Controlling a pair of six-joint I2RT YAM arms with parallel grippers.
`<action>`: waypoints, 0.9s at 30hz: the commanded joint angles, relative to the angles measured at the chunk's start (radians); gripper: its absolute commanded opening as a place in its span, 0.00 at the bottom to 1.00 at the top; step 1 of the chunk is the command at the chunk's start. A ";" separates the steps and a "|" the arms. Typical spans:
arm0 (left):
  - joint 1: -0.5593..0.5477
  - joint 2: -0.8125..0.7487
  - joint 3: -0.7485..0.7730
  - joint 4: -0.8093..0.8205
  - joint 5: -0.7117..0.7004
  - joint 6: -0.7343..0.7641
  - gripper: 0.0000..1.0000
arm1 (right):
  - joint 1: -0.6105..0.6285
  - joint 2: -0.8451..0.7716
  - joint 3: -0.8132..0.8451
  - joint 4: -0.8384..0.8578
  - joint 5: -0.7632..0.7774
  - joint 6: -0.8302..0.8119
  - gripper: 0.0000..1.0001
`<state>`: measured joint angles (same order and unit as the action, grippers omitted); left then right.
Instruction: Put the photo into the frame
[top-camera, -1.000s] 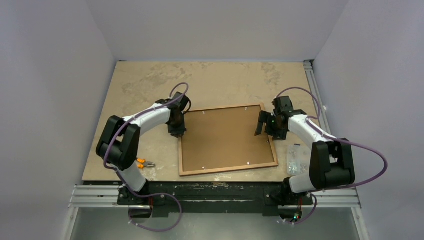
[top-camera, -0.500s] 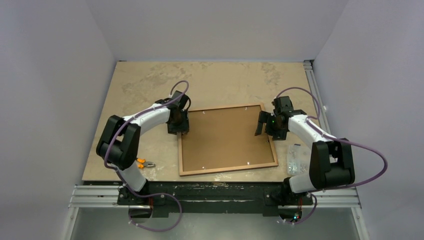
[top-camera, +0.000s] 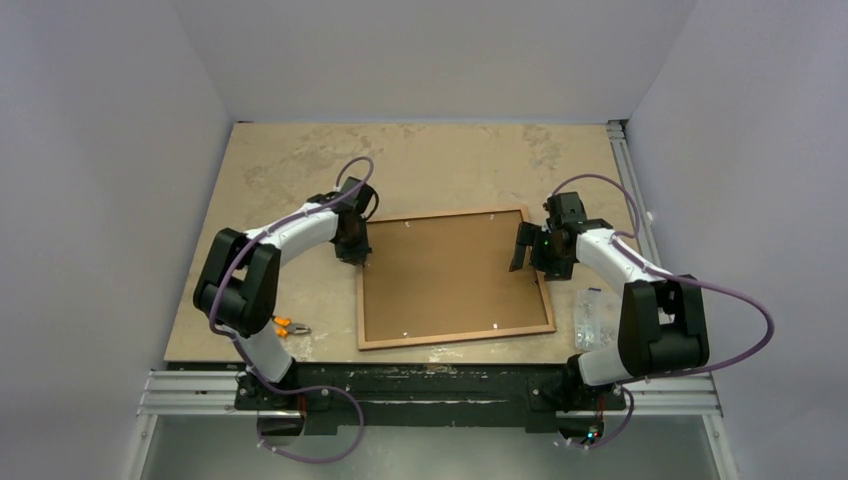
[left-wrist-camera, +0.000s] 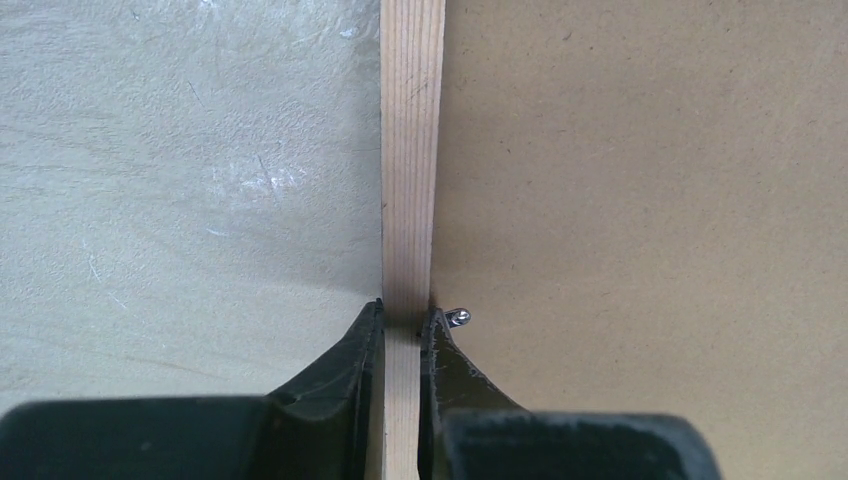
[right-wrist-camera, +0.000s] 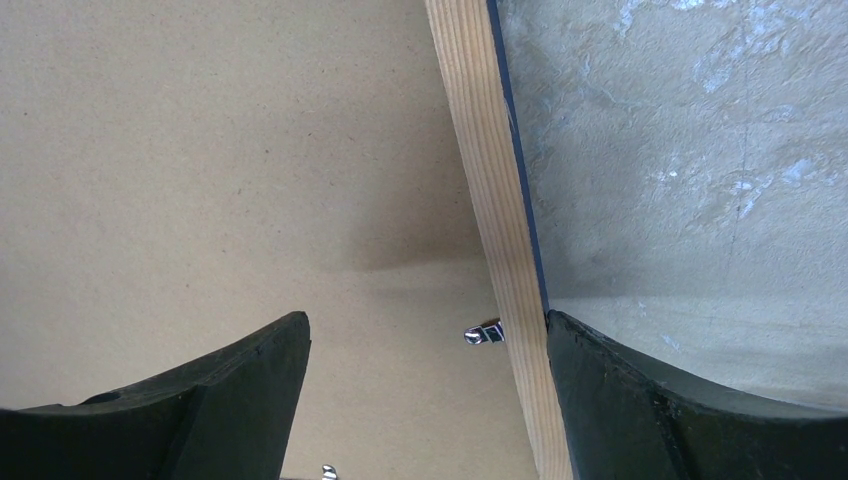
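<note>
The frame (top-camera: 455, 336) lies back-side up on the table, its light wood rails around a brown backing board (top-camera: 450, 275). The photo is hidden. My left gripper (top-camera: 352, 250) is at the frame's left rail; in the left wrist view this gripper (left-wrist-camera: 403, 318) is shut on the wood rail (left-wrist-camera: 410, 150), next to a small metal tab (left-wrist-camera: 459, 317). My right gripper (top-camera: 528, 248) is at the right rail. In the right wrist view it (right-wrist-camera: 425, 330) stands open astride the rail (right-wrist-camera: 490, 180), its outer finger against the blue edge, with a metal tab (right-wrist-camera: 484, 333) between the fingers.
Orange-handled pliers (top-camera: 288, 326) lie near the left arm's base. A clear bag of small parts (top-camera: 590, 318) lies right of the frame. A metal rail (top-camera: 630, 190) runs along the table's right edge, and walls close in on three sides.
My left gripper has shifted a little toward the far end of the left rail and is closed on it again. The right arm and the frame have not moved.
</note>
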<state>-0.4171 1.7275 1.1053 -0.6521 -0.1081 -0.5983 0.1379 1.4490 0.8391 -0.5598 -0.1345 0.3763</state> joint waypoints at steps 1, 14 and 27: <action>-0.014 0.020 -0.014 0.058 0.004 0.031 0.10 | 0.011 0.028 0.005 0.050 -0.106 0.009 0.85; -0.013 -0.303 -0.136 0.071 0.151 -0.019 0.78 | 0.029 0.011 -0.031 0.056 -0.125 0.024 0.84; -0.149 -0.587 -0.153 -0.039 0.172 0.159 0.92 | 0.256 0.056 -0.024 0.159 -0.172 0.177 0.83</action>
<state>-0.4774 1.1770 0.9680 -0.6834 0.0116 -0.5240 0.3164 1.4563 0.8288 -0.4770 -0.1814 0.4538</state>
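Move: The frame's left rail is between the left fingers, right at the hand point, with a small metal tab about 2 cm to its right; the near rail's left tab lies some 17 cm back and 9 cm right of this hand. For the right hand, the frame's right rail is about 4 cm to its right and 1 cm below, straight abeam; the right-rail tab is about 2 cm right and 1 cm back of that hand, the near rail's right tab some 13 cm back and 6 cm left. The left hand, still pinching the left rail, opens almost fully and lets go, easing back a little and then lifting straight off, about 12 cm up and 5 cm back towards its base, with the fingers tipping forward some 20 degrees. The right hand waits low and wide open with its right finger against the outer edge of the right rail, then late and quickly pushes that rail about 6 cm to the left, staying at table height and turning slightly counter-clockwise. ##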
